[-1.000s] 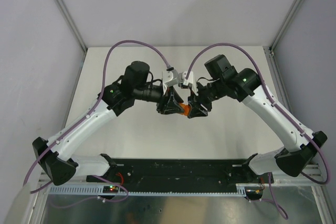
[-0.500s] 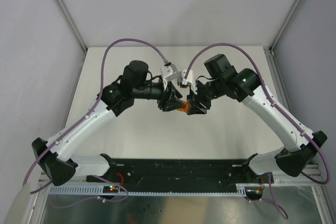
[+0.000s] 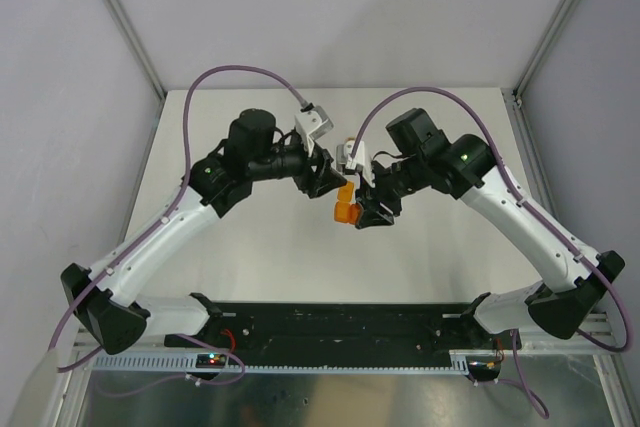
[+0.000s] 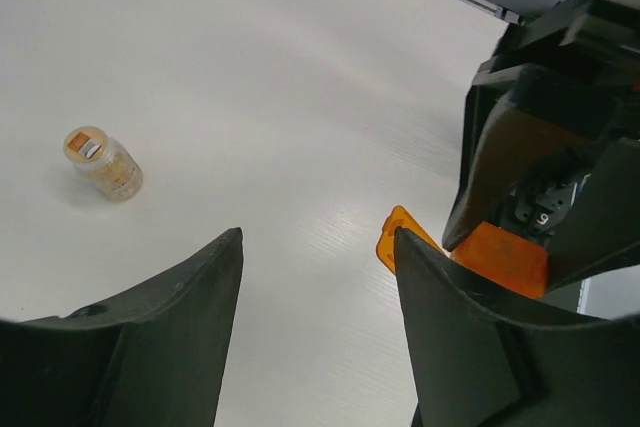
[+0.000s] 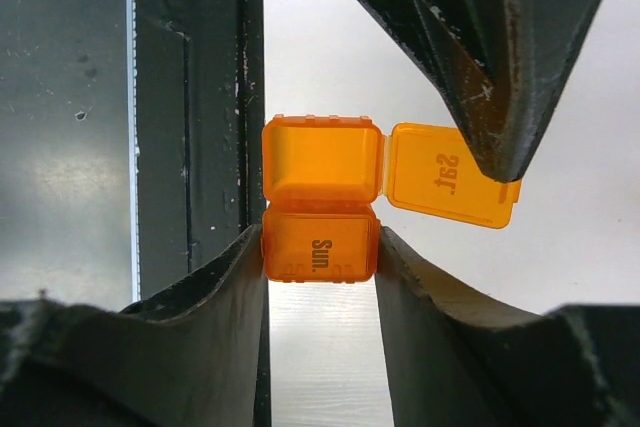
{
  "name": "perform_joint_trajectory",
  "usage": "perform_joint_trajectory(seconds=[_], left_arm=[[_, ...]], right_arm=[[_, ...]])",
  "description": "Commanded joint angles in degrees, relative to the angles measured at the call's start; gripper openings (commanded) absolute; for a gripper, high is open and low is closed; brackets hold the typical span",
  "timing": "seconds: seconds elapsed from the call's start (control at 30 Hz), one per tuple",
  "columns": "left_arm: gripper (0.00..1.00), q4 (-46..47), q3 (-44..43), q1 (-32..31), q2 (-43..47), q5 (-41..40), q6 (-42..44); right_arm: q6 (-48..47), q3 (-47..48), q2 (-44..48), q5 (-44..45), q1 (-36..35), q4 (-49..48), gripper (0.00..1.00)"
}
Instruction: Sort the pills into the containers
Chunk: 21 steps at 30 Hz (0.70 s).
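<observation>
The orange container (image 5: pixel 322 162) has two joined cells. My right gripper (image 5: pixel 320 239) is shut on the cell marked "Sun." (image 5: pixel 320 247). The other cell's lid (image 5: pixel 450 187) hangs open to the side. The container (image 3: pixel 346 211) is held above the table between the two arms. My left gripper (image 4: pixel 318 239) is open and empty. Its right finger (image 4: pixel 470 337) is just beside the open lid (image 4: pixel 397 240). A clear vial with a tan cap (image 4: pixel 103 162) stands on the table to the left, with tan-orange pills showing through its wall. In the top view the vial is partly hidden.
The black base rail (image 3: pixel 340 322) runs along the near edge of the white table (image 3: pixel 450 257). Grey walls close in the sides and back. Purple cables (image 3: pixel 240 82) arch over both arms.
The left gripper has opened and drawn away toward the back, away from the container. One cell's lid now stands open. The right gripper kept its grip.
</observation>
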State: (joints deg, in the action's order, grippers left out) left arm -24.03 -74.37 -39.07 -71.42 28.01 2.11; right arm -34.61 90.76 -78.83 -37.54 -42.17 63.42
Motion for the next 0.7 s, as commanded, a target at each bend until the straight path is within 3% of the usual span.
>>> perform_joint_trajectory(seconds=[0.0, 0.4, 0.67], left_arm=[[0.66, 2.0, -2.6, 0.1, -1.2, -2.7, 0.9], [0.72, 1.9, -0.4, 0.4, -0.5, -4.9, 3.5], [0.93, 1.9, 1.6, 6.4, 4.3, -5.6, 4.6]], right_arm=[[-0.5, 0.3, 1.9, -1.5, -0.3, 0.6, 0.0], [2.7, -3.8, 4.1, 4.3, 2.1, -5.1, 0.0], [6.7, -13.2, 5.1, 9.6, 8.1, -14.0, 0.0]])
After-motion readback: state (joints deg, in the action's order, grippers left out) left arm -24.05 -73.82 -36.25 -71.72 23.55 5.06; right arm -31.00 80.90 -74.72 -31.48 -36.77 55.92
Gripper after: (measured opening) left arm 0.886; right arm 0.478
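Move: The pill bottle stands on the table about 20 cm ahead of the left hand, 6 cm to its right and 27 cm below. The pill box's open Sat. lid is just off that hand's rear finger, roughly 2 cm back and 3 cm right; the box itself is some 6 cm back and 4 cm right. From the right hand, already pinching the box, the bottle is about 25 cm ahead, level sideways, 24 cm lower. Still pinching the pill box by its Sun. end, the right hand first hardly moves, then carries the box about 5 cm forward, down and to the right, away from the left hand, turning some 10 degrees clockwise. The left hand clears the open lid, easing forward and slightly down, then forward and left, about 3 cm in all, its fingers opening wider. ##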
